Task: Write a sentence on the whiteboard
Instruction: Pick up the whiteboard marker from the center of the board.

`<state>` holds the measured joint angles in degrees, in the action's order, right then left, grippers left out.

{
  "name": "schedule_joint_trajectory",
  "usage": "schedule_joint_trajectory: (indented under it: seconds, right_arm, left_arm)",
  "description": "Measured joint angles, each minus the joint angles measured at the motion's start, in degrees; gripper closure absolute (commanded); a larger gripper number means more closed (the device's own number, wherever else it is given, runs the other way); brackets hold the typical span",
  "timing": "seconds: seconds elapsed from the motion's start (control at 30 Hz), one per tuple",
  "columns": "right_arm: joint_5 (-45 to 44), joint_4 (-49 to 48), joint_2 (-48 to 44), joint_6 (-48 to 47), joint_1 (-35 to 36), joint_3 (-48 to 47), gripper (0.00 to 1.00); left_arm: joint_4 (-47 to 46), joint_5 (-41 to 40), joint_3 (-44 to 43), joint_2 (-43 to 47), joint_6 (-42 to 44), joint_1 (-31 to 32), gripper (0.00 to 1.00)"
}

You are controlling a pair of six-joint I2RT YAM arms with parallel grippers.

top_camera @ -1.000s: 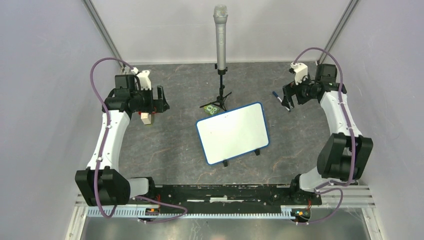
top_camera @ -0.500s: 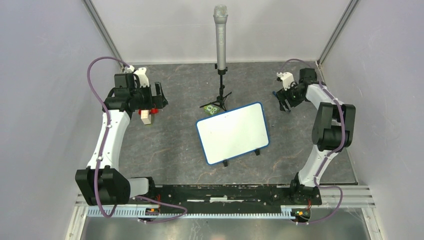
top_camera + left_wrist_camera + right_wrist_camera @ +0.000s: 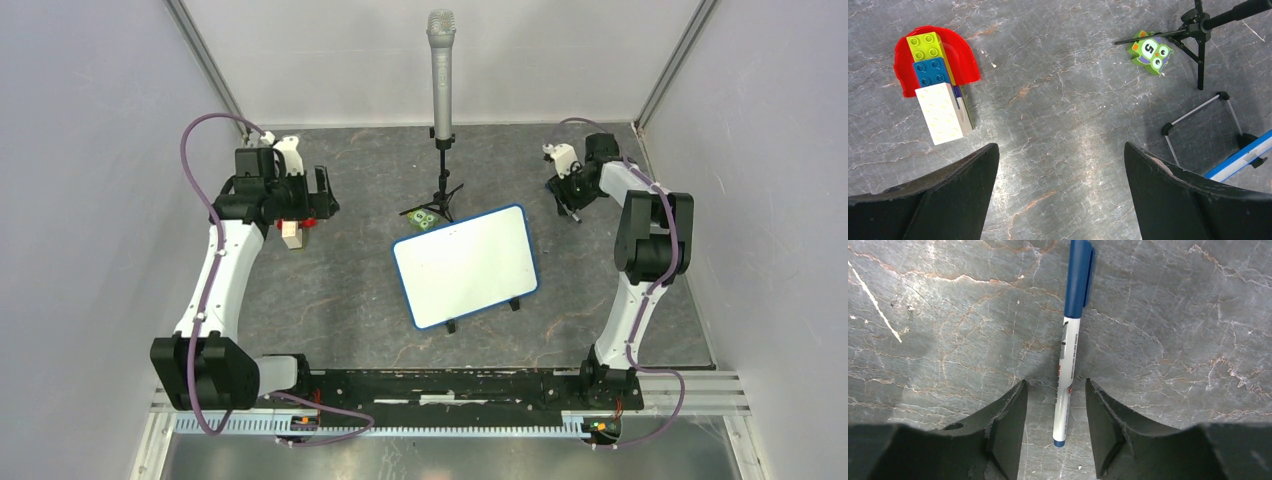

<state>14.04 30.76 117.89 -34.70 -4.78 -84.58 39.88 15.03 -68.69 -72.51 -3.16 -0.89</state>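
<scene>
The whiteboard [image 3: 465,265] stands tilted on small black feet at the middle of the table, white with a thin blue edge [image 3: 1243,157]. Its face is blank; no sentence shows on it. A blue-capped marker [image 3: 1070,345] lies flat on the table at the far right. My right gripper [image 3: 1055,382] is down over the marker's rear end, one finger on each side with a gap left on both, so it is open. From above, the marker tip [image 3: 573,214] pokes out below that gripper [image 3: 566,200]. My left gripper [image 3: 1061,146] hangs wide open over bare table.
A microphone [image 3: 441,70] on a black tripod [image 3: 441,195] stands behind the board. A green owl block [image 3: 1149,51] lies by the tripod. A stack of toy bricks [image 3: 938,90] on a red piece sits at the far left. The board's wire stand [image 3: 1198,107] shows behind it.
The right arm swung toward the back and came down over the marker, and its jaws narrowed around it. The left arm and the board stayed put.
</scene>
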Motion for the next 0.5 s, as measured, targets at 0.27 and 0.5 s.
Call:
schedule_joint_trajectory:
  seconds: [0.27, 0.5]
  right_arm:
    - [-0.09, 1.75, 0.68, -0.11, 0.04, -0.63, 0.89]
    - [-0.94, 1.70, -1.14, -0.33, -0.20, 1.38, 1.00]
  left_arm:
    - [1.68, 1.62, 0.17, 0.98, 4.28, 2.97, 0.00]
    - [8.50, 6.36, -5.29, -0.33, 10.32, 4.26, 0.00]
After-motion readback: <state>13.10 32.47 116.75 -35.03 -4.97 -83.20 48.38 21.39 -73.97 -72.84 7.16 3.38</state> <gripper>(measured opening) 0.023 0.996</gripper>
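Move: From the right hand, the whiteboard marker is already between the open fingertips: its middle lies about 2 cm ahead, 2 cm left and 1 cm below. The whiteboard's middle is some 29 cm left, 16 cm back and 5 cm above the hand; the owl block is about 42 cm left, 2 cm back and roughly level. From the left hand, the marker lies about 66 cm right, 14 cm ahead and 20 cm lower. Close the right gripper from half open until its fingertips pinch the marker's white barrel towards the tail end, sinking barely half a centimetre meanwhile; then, once shut, draw back just under 1 cm towards the base. Bring the open left gripper about 3.5 cm right, some 2 cm back and, late on, 1.5 cm up, turning it clockwise about 15 degrees. ##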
